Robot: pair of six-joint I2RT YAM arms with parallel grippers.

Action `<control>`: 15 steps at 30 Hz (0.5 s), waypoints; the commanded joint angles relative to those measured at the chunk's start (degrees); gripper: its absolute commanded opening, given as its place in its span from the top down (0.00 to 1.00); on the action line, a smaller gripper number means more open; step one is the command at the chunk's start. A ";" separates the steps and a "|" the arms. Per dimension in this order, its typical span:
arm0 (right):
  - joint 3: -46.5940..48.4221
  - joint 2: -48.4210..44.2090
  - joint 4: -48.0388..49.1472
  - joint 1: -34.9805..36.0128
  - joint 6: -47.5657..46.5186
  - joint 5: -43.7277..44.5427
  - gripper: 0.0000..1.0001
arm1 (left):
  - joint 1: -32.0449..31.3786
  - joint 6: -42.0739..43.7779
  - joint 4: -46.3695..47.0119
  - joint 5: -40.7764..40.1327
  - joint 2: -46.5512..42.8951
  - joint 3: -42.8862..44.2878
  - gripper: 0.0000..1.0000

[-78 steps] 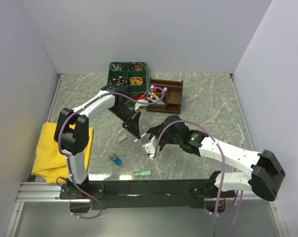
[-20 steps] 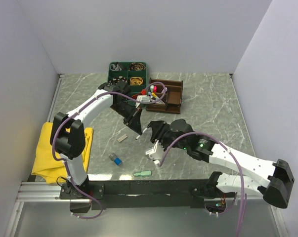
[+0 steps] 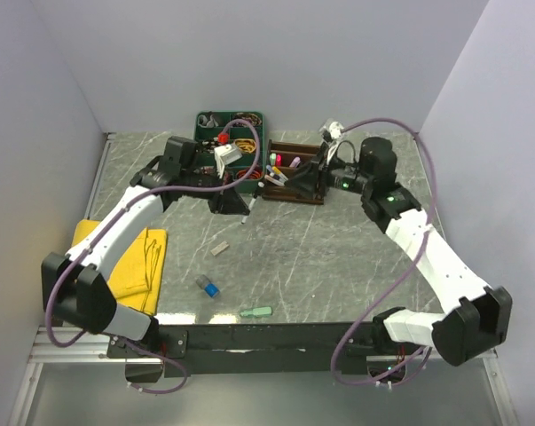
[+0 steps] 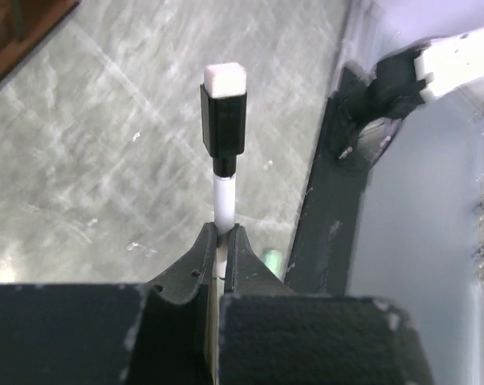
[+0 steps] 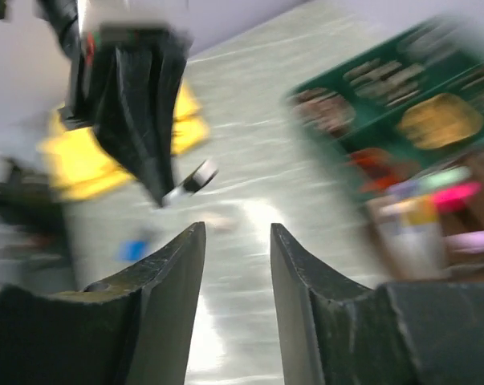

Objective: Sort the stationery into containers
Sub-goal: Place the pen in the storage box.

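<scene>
My left gripper [image 4: 222, 233] is shut on a white pen with a black cap [image 4: 224, 120]. In the top view this gripper [image 3: 236, 204] hangs over the table left of the dark brown organiser [image 3: 295, 145], pen tip [image 3: 243, 222] pointing down. My right gripper [image 3: 283, 181] sits at the organiser's right end, over several coloured pens [image 3: 294, 161] inside it. Its jaws [image 5: 235, 233] are open with nothing between them. A beige bit [image 3: 218, 249], a blue cap [image 3: 208, 286] and a mint marker [image 3: 256, 311] lie on the table.
A green compartment tray [image 3: 230, 133] of small items stands behind the left gripper, touching the organiser's left side. A yellow cloth [image 3: 125, 262] lies at the table's left edge. The black rail [image 3: 267, 337] runs along the near edge. The right wrist view is motion-blurred.
The right arm has swung from the table's front middle up to the organiser, and its jaws have widened. The left gripper with the pen moved slightly back.
</scene>
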 commanded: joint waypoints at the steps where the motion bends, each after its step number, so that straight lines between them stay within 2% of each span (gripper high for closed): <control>1: -3.94 1.66 20.20 0.71 27.17 -11.73 0.53 | 0.73 -16.00 23.21 5.70 -5.84 -5.99 0.99; 3: -3.76 2.55 22.22 0.81 29.10 -12.87 0.52 | 1.26 -20.65 26.06 6.23 -6.20 -6.62 0.99; 7: -2.01 4.30 24.60 1.15 30.08 -15.33 0.52 | 1.78 -24.27 28.18 6.23 -6.20 -6.97 0.99; 10: -1.92 5.10 26.97 1.59 32.18 -14.63 0.51 | 1.96 -26.38 30.73 5.97 -6.64 -8.11 0.99; 15: 0.10 6.51 25.40 3.17 29.38 -12.27 0.50 | 2.14 -29.72 33.72 6.41 -6.91 -8.64 0.99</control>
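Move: The pen is already pinched in the left gripper. From the open right gripper it lies about 9 cm left, 3 cm back and some 8 cm lower; so the right fingertips are about 10 cm to the left hand's right, 4 cm ahead and 9 cm above. From the left hand the storage box is roughly 27 cm ahead, 14 cm right and 20 cm below; the green tray sits some 21 cm left of the box and 7 cm farther out. Bring the left gripper up about 5 cm with the pen still pinched, edging a little forward and right while its fingertips tip up some 15 degrees. Meanwhile close in from the other side with the right gripper, about 4 cm left and 3 cm back, dipping first and then rising, its half-open fingers swinging counter-clockwise to face the pen; don't shut them. ##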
